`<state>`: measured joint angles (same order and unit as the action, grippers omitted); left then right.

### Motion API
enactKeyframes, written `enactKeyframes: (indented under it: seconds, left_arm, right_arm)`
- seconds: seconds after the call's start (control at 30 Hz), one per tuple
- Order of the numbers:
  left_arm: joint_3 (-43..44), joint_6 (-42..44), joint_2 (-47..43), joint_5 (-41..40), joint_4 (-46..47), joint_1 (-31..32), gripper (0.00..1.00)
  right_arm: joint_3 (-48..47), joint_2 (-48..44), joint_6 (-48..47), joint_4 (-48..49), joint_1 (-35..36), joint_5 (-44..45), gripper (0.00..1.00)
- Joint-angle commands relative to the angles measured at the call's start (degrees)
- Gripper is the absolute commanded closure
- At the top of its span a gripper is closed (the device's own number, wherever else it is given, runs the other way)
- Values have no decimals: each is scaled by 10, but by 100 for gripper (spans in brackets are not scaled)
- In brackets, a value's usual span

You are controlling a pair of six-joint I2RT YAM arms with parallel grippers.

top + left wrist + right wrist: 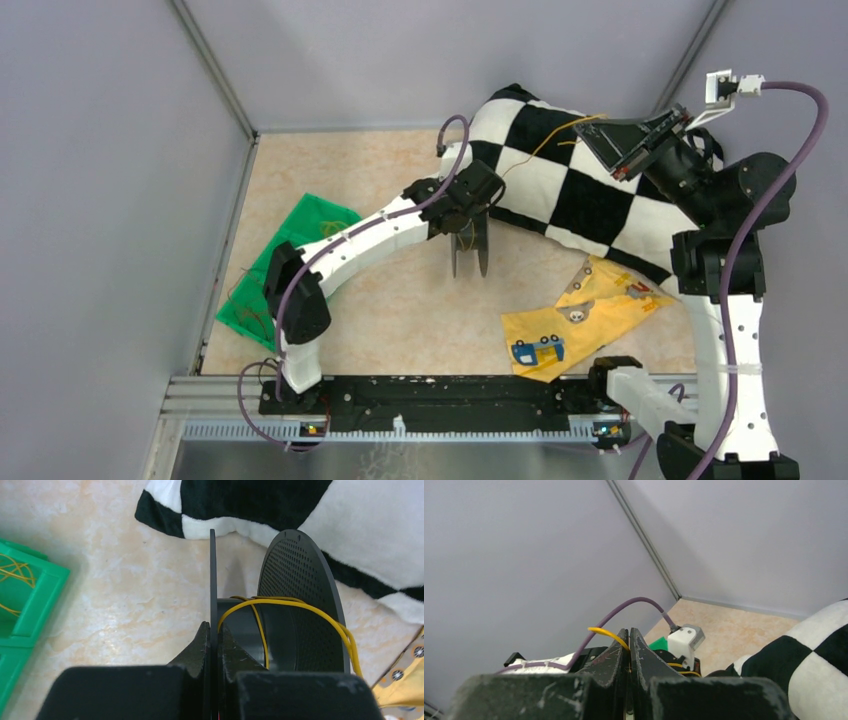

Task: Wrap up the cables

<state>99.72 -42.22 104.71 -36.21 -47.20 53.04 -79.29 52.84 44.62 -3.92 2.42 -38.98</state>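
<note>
A black spool (470,248) hangs upright over the table's middle, and my left gripper (468,222) is shut on one of its thin flanges (212,580). The jaws pinch that flange edge-on at my left gripper (212,636). The yellow cable (287,603) loops loosely round the spool's hub beside the perforated far flange (300,595). From there the cable (540,148) runs up and right across the cushion to my right gripper (603,133), which is raised at the back right. My right gripper (629,634) is shut on the cable (605,631), whose end curls out to the left.
A black-and-white checkered cushion (575,185) lies at the back right under the right arm. A green tray (300,262) with more yellow wire sits at the left. A yellow printed cloth (575,318) lies at the front right. Grey walls close in on three sides.
</note>
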Motion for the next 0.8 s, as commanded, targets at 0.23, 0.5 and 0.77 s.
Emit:
enactKeyframes:
  seconds: [0.23, 0.5, 0.77]
  left_arm:
    - [63, -152, 23, 65, 32, -48, 100]
    - [46, -204, -1, 135, 98, -89, 100]
    - [62, -232, -1, 111, 108, -92, 100]
  right_arm:
    - [8, -68, 33, 35, 7, -39, 100]
    - [98, -111, 39, 26, 6, -63, 100]
    - [119, -122, 42, 25, 7, -92, 100]
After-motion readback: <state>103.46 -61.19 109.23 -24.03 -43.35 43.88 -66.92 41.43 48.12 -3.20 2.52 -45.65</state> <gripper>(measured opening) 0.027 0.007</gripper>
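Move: The left hand already pinches the spool by its left flange, with the spool's middle about 4 cm to the right, 3 cm ahead and 6 cm below. The right hand, shut on the yellow cable, is high up, and the spool lies roughly 12 cm ahead, 11 cm left and 38 cm below it. From the left hand, the checkered pillow's middle is some 12 cm ahead and 25 cm right, 14 cm lower; the yellow cloth is 17 cm back, 25 cm right, 20 cm lower. Keeping its pinch on the flange, the left hand carries the spool about 5 cm forward towards the pillow, rolling some 25 degrees so its left side dips and its right side rises, with a smaller counter-clockwise turn. The right hand keeps the cable pinched high over the pillow side and draws back about 6 cm while rising slightly, then sinks about 6 cm and comes a little forward again. ##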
